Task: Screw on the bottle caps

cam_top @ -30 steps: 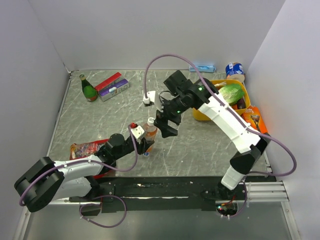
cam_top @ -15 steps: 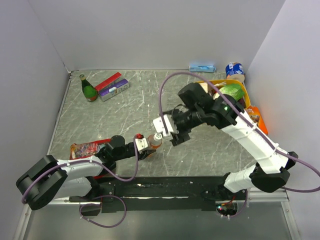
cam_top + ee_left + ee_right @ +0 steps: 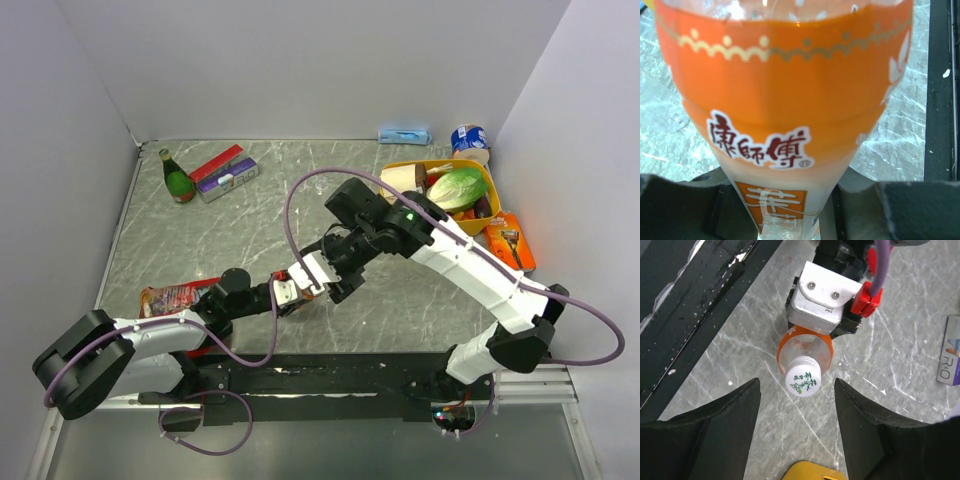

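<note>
In the right wrist view I look down on the clear bottle (image 3: 805,352) with orange liquid, standing upright. The whitish cap (image 3: 803,381) with green print sits on its neck. My left gripper (image 3: 824,296) grips the bottle low on its body. In the left wrist view the bottle's orange label (image 3: 785,100) fills the frame, and the left gripper (image 3: 790,212) is shut on its pale lower part. My right gripper (image 3: 797,390) is open above the cap, one finger on each side, not touching it. The blue cap is out of view. In the top view the right gripper (image 3: 325,272) covers the bottle.
A dark green glass bottle (image 3: 178,178) and red and purple boxes (image 3: 225,170) lie at the back left. A yellow bowl (image 3: 402,228) with lettuce, an orange packet (image 3: 510,240) and a can (image 3: 468,138) are at the right. A red snack bag (image 3: 175,297) lies by the left arm.
My right arm has swung down and left, so its gripper now hangs over the bottle's cap. My left gripper has drawn the bottle a little nearer to the table's front edge.
</note>
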You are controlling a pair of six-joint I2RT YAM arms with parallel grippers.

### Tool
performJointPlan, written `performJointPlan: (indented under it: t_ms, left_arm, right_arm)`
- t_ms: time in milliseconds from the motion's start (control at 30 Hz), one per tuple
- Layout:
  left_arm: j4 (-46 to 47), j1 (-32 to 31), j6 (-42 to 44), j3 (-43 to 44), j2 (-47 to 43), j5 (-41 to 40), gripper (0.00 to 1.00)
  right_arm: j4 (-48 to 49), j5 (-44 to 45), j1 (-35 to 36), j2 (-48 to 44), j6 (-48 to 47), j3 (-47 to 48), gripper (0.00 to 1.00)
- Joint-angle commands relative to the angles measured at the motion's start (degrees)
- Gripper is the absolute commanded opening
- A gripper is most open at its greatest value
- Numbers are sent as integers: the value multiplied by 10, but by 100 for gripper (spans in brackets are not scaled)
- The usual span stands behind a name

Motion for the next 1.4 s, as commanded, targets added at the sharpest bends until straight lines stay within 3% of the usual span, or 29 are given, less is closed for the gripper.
performJointPlan:
  t_ms: [0,433,633,800,833,933,1000,1100,1267,1367]
  left_arm:
    - [16,2,17,22,0,22,1]
    - [15,5,12,25,0,18,1]
    - [10,5,-6,34,0,-8,1]
    - [16,1,-73,54,-5,-124,1]
    - [17,-3,-82,62,-6,-196,1]
    - [13,-10,-88,83,-4,-296,1]
    - [4,-10,-75,94,3,-323,1]
    - [-9,-10,-52,110,17,-361,1]
    - [-21,-10,-11,119,36,-419,1]
    - [-31,-11,10,123,43,-439,1]
  right_arm:
    - [-13,-7,5,9,-20,10,65]
    - [-1,11,4,26,23,16,47]
    - [29,42,4,38,98,7,38]
    - [53,85,-11,90,246,41,31]
    - [44,87,-17,106,273,59,29]
    - [-13,72,-43,181,383,179,23]
    - [-36,50,-60,225,463,219,19]
    - [-20,45,-57,222,494,201,17]
    - [-16,51,-67,234,550,205,0]
    - [-8,50,-74,237,588,200,0]
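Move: Just beyond the right fingertips is the white bottle cap, about 1 cm ahead, 1 cm left and 2 cm below the hand point, between the open pads. The bottle's middle lies some 5 cm left, 1 cm back and 12 cm below; the yellow box stands about 19 cm ahead, 27 cm right and 18 cm below. From the left hand, gripping the bottle, the cap sits roughly 1 cm ahead, 5 cm right and 11 cm up. Easing down a centimetre or two, the right fingers close on the white cap while the left hand holds the bottle still. Then both hands travel forward about 10 cm and drift left, the left hand more so, twisting opposite ways: the right some 50 degrees clockwise with the cap pinched, sinking a little more, the left about 35 counter-clockwise, keeping its grip on the bottle. ##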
